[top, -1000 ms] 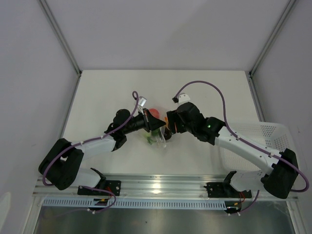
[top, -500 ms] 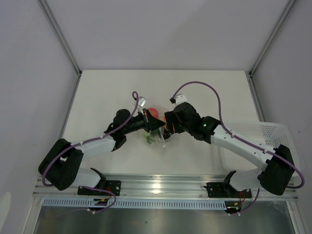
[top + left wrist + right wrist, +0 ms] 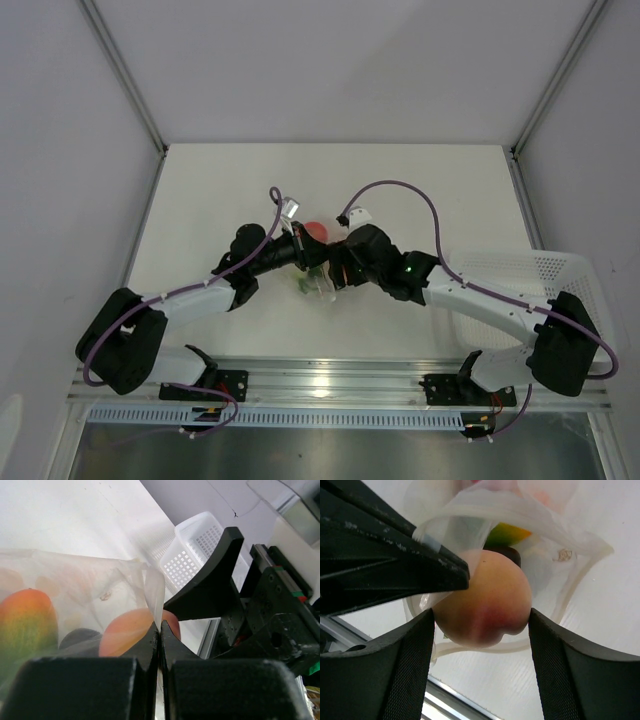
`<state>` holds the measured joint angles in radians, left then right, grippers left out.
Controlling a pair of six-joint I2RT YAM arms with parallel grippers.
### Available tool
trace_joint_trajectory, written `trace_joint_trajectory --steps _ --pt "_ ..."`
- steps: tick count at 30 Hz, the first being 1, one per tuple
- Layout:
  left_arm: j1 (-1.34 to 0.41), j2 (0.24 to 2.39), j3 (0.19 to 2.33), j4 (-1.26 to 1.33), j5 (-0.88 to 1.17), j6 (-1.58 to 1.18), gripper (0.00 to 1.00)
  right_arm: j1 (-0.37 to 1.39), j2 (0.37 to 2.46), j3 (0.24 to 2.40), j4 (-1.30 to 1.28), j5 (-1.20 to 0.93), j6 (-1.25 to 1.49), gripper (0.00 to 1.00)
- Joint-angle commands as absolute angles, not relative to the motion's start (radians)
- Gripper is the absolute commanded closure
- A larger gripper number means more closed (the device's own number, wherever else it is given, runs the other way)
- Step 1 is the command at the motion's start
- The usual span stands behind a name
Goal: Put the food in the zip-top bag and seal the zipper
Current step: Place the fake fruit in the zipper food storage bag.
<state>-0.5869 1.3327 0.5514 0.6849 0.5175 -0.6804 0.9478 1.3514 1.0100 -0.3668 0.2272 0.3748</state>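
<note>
The clear zip-top bag point(image 3: 318, 286) lies mid-table with food inside. My left gripper point(image 3: 322, 262) is shut on the bag's mouth edge point(image 3: 154, 587) and holds it up. In the left wrist view my fingertips point(image 3: 150, 639) pinch the clear film. An orange-green fruit point(image 3: 25, 620) and a small dark-purple piece point(image 3: 79, 638) show through the bag point(image 3: 90, 575). My right gripper point(image 3: 338, 270) is shut on the orange-peach round fruit point(image 3: 485, 600), held at the bag's mouth beside the left fingers point(image 3: 395, 565). A red round fruit point(image 3: 316, 230) sits just behind. The zipper strip is not clearly visible.
A white slotted basket point(image 3: 530, 285) stands at the right edge of the table, under the right forearm; it also shows in the left wrist view point(image 3: 192, 550). The aluminium rail point(image 3: 330, 380) runs along the near edge.
My right gripper has moved left with the orange-peach fruit, closing in on the bag's mouth. The left gripper has kept its hold on the bag's edge.
</note>
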Motion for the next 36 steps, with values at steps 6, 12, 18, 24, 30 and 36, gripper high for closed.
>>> trace_joint_trajectory --steps 6,12,18,24,30,36 --pt "-0.594 1.287 0.548 0.724 0.508 -0.655 0.99 0.953 1.401 1.032 -0.222 0.363 0.440 0.29" --pt "-0.595 1.289 0.546 0.724 0.506 -0.658 0.99 0.957 1.376 1.045 -0.304 0.429 0.469 0.01" --pt "-0.606 1.296 0.546 0.698 0.474 -0.657 0.99 0.968 1.287 1.022 -0.366 0.466 0.486 0.01" --pt "-0.632 1.256 0.548 0.617 0.414 -0.632 0.99 0.983 1.197 1.038 -0.471 0.477 0.543 0.01" --pt "-0.692 1.198 0.646 0.392 0.260 -0.637 0.99 1.025 1.143 1.046 -0.543 0.289 0.557 0.01" --pt "-0.781 1.183 0.764 0.207 0.071 -0.679 1.00 1.167 1.114 1.042 -0.592 0.346 0.761 0.01"
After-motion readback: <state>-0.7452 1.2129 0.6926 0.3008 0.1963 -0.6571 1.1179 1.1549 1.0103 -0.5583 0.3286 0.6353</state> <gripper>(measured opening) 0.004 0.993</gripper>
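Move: The right hand has the peach between its fingertips at the bag's mouth; the bag's inside, where it is going, lies about 3 cm ahead, 1 cm left and 4 cm below. From this hand the black fruit sits some 4 cm ahead, 1 cm left, the mango about 8 cm straight ahead, and the tomato 11 cm ahead, 6 cm left, all about 5 cm lower. The left hand pinches the bag's lip, with the peach 4 cm to its right, level with it and 4 cm below. The right hand pushes the held peach about 2 cm farther forward into the bag, opens its fingers wide to let go, then lifts some 5 cm while drifting right and draws back out of the mouth towards the base by about 8 cm, swinging left again at the end with the fingers still open. The left hand keeps its shut pinch on the bag's lip, nearly still at first, then rises about 2 cm at the end with a slight counter-clockwise turn of around 10 degrees. ##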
